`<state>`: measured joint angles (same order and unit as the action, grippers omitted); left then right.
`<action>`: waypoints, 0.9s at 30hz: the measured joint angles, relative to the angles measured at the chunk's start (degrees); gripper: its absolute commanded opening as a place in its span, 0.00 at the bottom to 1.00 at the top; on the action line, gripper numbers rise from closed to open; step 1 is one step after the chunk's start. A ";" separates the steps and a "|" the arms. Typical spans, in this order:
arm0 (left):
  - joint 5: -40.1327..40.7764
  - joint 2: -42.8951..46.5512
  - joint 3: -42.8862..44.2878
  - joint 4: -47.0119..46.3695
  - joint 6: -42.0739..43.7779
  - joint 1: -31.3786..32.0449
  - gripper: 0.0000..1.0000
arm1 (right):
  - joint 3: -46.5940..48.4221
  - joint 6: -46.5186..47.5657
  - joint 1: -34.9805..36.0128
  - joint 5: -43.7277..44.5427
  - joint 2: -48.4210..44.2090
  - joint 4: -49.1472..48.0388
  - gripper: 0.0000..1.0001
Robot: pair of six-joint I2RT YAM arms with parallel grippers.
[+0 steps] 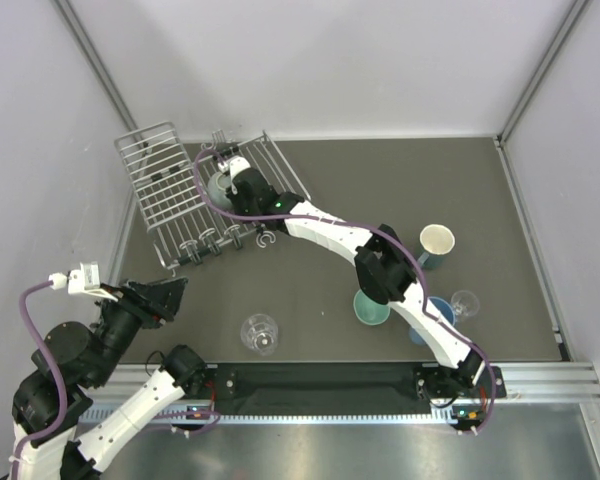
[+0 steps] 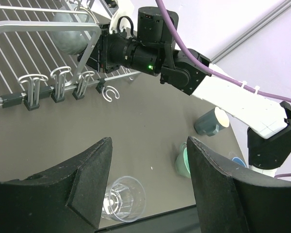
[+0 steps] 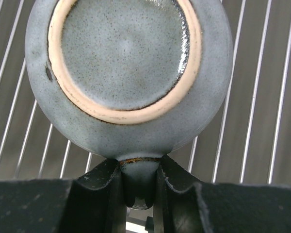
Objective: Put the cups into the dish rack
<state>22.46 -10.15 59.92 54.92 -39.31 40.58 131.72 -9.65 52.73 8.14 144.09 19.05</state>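
My right gripper point(image 1: 232, 186) point(image 3: 140, 180) is shut on the handle of the grey-teal mug point(image 1: 219, 187) point(image 3: 131, 73) point(image 2: 70, 35). The mug is bottom-up over the flat grid of the silver wire dish rack point(image 1: 165, 190) point(image 3: 262, 97) point(image 2: 19, 53). On the mat stand a clear glass point(image 1: 260, 333) point(image 2: 123, 199), a mint-green mug point(image 1: 370, 308) point(image 2: 183, 162), a cream-lined cup point(image 1: 437, 243) point(image 2: 211, 122), a small clear glass point(image 1: 464, 303) and a blue tumbler point(image 1: 436, 312) partly hidden under the right arm. My left gripper point(image 1: 165, 296) point(image 2: 149, 143) hangs open and empty above the near-left mat.
The rack's raised slotted section point(image 1: 158, 165) stands at its left, and small hooks point(image 1: 208, 242) point(image 2: 58, 82) line its near edge. The right arm point(image 1: 380, 265) stretches diagonally across the mat. A metal rail point(image 1: 380, 385) borders the near edge, and walls close the sides.
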 measured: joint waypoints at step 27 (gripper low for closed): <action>0.92 0.00 0.00 0.04 -1.29 0.00 0.66 | 1.64 -0.66 0.02 -0.68 1.11 -4.68 0.41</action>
<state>23.38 -10.15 59.92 54.96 -40.60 40.58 133.36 -10.31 52.75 7.46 145.21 14.37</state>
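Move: The right hand still pinches the handle of the upturned grey mug, whose body lies about 3 cm farther out and 4 cm to the left, roughly level with the hand. The dish rack's wire floor is centred some 2 cm to the right, 1 cm out and 5 cm below; the white hook on its front edge is about 8 cm back and 7 cm right. For the idle left hand, the mug is roughly 33 cm ahead, 1 cm left and 22 cm below. The right hand's fingers let go of the mug's handle, opening steadily to about twice their gap. As they part, the hand eases left and a touch down, then rises some 2 cm, ending about 1.5 cm farther left and slightly farther out above the rack, with a slight roll of about 5 degrees that lifts its left side. ##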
